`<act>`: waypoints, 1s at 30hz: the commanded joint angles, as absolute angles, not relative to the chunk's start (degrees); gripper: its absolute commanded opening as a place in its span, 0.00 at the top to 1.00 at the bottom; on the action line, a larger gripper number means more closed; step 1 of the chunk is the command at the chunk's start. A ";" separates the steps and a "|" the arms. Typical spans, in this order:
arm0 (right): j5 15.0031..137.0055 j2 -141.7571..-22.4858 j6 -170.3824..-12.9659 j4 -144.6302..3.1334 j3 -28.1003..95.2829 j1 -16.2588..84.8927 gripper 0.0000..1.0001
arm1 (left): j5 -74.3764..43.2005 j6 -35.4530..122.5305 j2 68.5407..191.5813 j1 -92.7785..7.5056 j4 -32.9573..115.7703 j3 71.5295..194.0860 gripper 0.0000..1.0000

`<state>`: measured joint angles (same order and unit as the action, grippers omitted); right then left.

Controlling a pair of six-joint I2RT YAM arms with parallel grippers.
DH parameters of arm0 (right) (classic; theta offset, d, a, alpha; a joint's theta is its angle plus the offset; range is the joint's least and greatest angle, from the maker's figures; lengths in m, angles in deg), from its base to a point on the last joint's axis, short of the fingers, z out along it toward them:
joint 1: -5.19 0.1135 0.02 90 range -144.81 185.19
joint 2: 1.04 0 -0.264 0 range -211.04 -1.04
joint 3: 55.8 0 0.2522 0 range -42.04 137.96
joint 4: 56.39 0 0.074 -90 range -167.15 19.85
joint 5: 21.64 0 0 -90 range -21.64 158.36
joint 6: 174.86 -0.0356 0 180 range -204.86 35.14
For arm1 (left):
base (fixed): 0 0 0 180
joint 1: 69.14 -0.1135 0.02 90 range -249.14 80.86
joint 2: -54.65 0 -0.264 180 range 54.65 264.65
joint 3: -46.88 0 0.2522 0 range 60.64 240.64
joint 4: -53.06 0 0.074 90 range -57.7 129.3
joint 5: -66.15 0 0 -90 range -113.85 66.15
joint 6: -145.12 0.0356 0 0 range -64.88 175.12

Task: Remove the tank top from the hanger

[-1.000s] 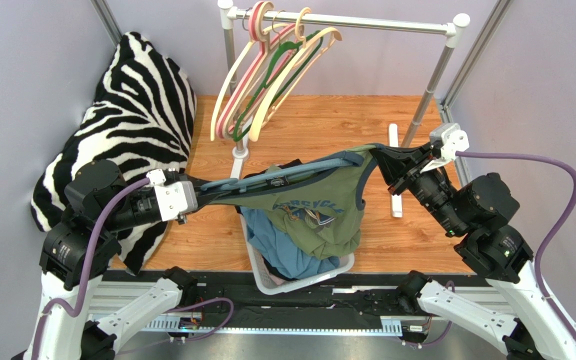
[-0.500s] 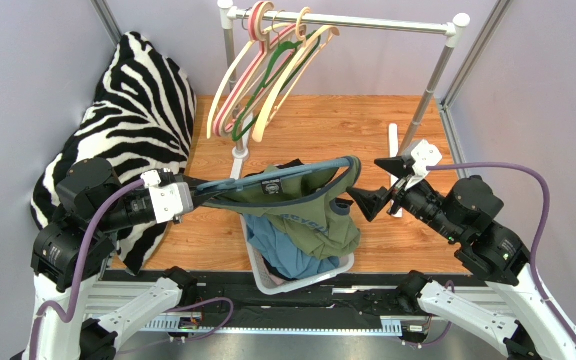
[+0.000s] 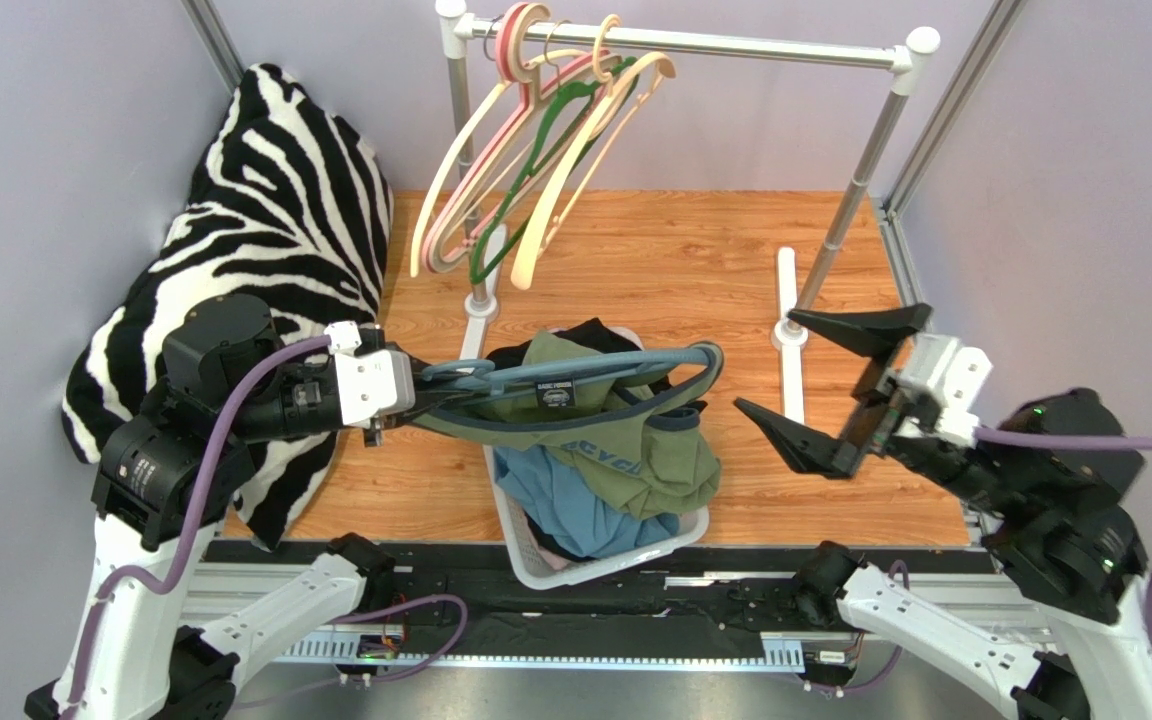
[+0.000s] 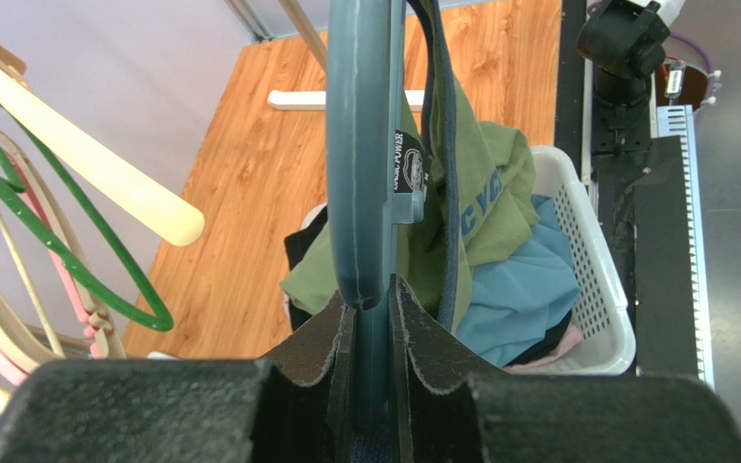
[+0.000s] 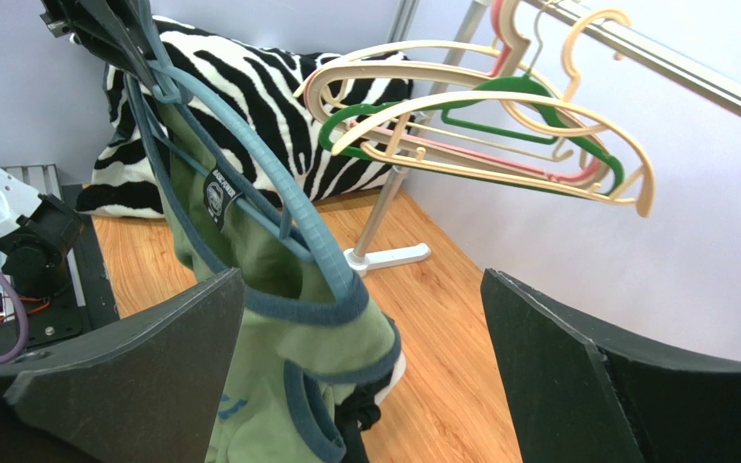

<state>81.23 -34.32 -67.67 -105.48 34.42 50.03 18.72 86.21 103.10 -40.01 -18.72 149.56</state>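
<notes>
My left gripper (image 3: 414, 393) is shut on the hook end of a blue-grey hanger (image 3: 597, 365), holding it roughly level over the basket. In the left wrist view the hanger (image 4: 360, 145) runs straight out from between the closed fingers (image 4: 318, 338). The green tank top (image 3: 642, 458) with blue trim is looped over the hanger's far right end, and its body slumps onto the clothes in the basket. My right gripper (image 3: 764, 360) stands wide open just right of that end, holding nothing. Its wrist view shows the tank top (image 5: 316, 338) and hanger (image 5: 287, 207) ahead of the spread fingers.
A white basket (image 3: 530, 548) with blue clothing sits at the near edge below the hanger. Behind it a clothes rack (image 3: 717, 45) carries several empty hangers (image 3: 537, 150); its white foot (image 3: 790, 338) lies beside my right gripper. A zebra cushion (image 3: 282, 195) fills the left side.
My right gripper let go of the tank top at the hanger's right end, opened wide and drew back to the right. The stretched top slackened and dropped toward the basket.
</notes>
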 commanded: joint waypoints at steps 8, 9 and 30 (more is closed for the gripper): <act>82.16 -36.03 -68.16 -96.35 19.23 50.01 0.00 | 22.38 83.78 101.24 -40.13 -17.12 155.21 0.90; 81.90 -35.93 -68.33 -96.26 18.96 50.01 0.00 | 22.64 83.60 101.24 -40.13 -17.21 155.21 0.90; 75.66 -32.95 -72.03 -94.76 12.90 50.01 1.00 | 22.47 83.24 99.65 -40.92 -17.12 156.26 0.89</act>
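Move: The green tank top's right end, still slung over the blue hanger, lies about 6 cm to the right hand's left, 5 cm ahead and 8 cm lower. From the left hand, which already grips the hanger at the other side, that end is some 27 cm to the right, 2 cm ahead and 4 cm below. The clothes basket stands roughly 19 cm left of the right hand, 5 ahead and 38 below; the empty hangers are about 22 left, 27 ahead, nearly level. The tank top's right end is what the open right hand goes for: it drops about 11 cm while swinging forward and left, fingertips tipping down some 15 degrees, then closes, pinches the trimmed cloth beside the hanger tip and eases up a couple of centimetres. Meanwhile the left hand keeps its grip and draws the hanger back and up, about 3 cm each way. ##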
